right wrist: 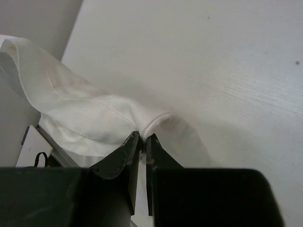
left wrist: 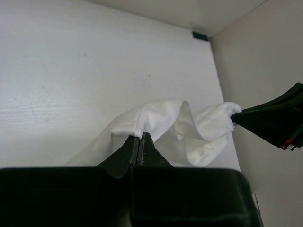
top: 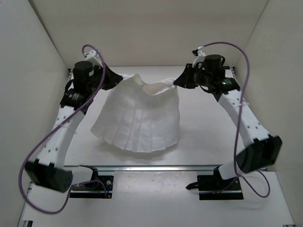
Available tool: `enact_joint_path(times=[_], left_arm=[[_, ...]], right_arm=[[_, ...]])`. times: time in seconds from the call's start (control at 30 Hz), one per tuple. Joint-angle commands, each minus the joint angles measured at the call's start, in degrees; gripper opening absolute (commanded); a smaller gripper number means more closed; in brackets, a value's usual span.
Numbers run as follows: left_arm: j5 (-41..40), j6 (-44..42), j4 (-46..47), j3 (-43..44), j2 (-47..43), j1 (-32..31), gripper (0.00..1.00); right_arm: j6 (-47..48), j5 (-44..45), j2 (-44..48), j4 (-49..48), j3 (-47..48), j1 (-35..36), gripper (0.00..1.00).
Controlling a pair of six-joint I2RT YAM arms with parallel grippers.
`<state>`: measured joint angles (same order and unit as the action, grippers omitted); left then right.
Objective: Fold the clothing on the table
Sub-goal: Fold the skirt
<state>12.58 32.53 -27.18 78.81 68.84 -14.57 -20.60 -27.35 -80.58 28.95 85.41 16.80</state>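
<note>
The clothing (top: 139, 118) is a white pleated garment hanging between my two grippers over the table (top: 208, 127), its lower hem clear of the tabletop. My left gripper (top: 117, 77) is shut on the garment's upper left corner. In the left wrist view the left gripper (left wrist: 139, 136) pinches a stitched hem of the clothing (left wrist: 156, 116), and the right gripper's dark fingers (left wrist: 270, 118) show at the right edge. My right gripper (top: 177, 81) is shut on the upper right corner. In the right wrist view the right gripper (right wrist: 143, 137) grips the rolled edge of the clothing (right wrist: 85, 113).
White walls close in the table on the left, back and right. A metal rail (top: 156, 167) runs across the near side, with both arm bases (top: 90, 183) bolted on its near side. A small dark bracket (left wrist: 200, 35) sits at the table's far corner.
</note>
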Motion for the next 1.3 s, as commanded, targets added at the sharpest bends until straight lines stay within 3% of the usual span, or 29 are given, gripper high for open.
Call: enact_joint_path(times=[0.0, 0.13, 0.23, 0.37, 0.63, 0.77, 0.97, 1.1, 1.27], left_arm=[[1.7, -0.9, -2.6, 8.2, 9.9, 0.2, 0.00], [0.6, -2.0, -7.0, 18.3, 12.6, -0.4, 0.00], [0.8, -2.2, -6.1, 16.4, 9.2, 0.4, 0.00], [1.0, -1.1, -1.5, 0.5, 0.8, 0.2, 0.00], [2.7, 4.8, 9.3, -42.5, -14.3, -3.0, 0.00], [2.8, 7.0, 11.4, -53.6, -17.2, -5.7, 0.00], [3.1, 8.3, 2.9, -59.1, -29.3, -7.1, 0.00], [3.2, 9.4, -5.9, -58.4, -38.8, -7.1, 0.00], [3.9, 10.9, -11.5, -57.0, -44.1, -9.4, 0.00]], right_arm=[[0.6, -0.7, -7.6, -0.2, 7.4, 0.3, 0.00], [2.5, 2.2, -9.4, 4.0, 19.4, 2.0, 0.00], [2.9, 2.0, -7.0, 4.1, 17.4, -0.1, 0.00], [2.2, -0.7, -0.4, -1.0, 1.6, -2.8, 0.00], [-1.9, -1.3, 13.2, -7.4, -35.7, -1.6, 0.00], [-6.1, 2.6, 19.5, -5.6, -48.3, 0.4, 0.00], [-7.8, 8.8, 28.5, 4.7, -52.3, 3.1, 0.00], [-9.9, 8.8, 34.8, 12.3, -53.7, 3.6, 0.00], [-12.0, 7.2, 44.8, 18.1, -55.6, 3.7, 0.00]])
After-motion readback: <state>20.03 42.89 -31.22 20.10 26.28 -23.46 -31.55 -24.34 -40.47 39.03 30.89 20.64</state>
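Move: Each closed gripper already holds one waistband corner of the skirt, the two corners about 21 cm apart. The bare table strip inside the front rail lies some 20 cm back and 34 cm below the left hand; for the right hand it is 20 cm back, 5 cm to its right and 32 cm down. The hanging hem's middle is about 18 cm back and 24 cm down from the left hand, 6 cm to its right. The front rail is some 26 cm straight back from that hand, 35 cm below. Keeping their grip on the waistband corners, both hands first flick about 5 cm forward and a little down, then reverse and sweep back towards the front rail and down, ending some 20 cm back and 20-25 cm lower than they began, the right one also drifting about 5 cm to its right so the waistband widens. The fingertips tip down by about 35 degrees on the way and ease back slightly as both hands dip to their lowest and then rise 3-5 cm while still drawing back. ##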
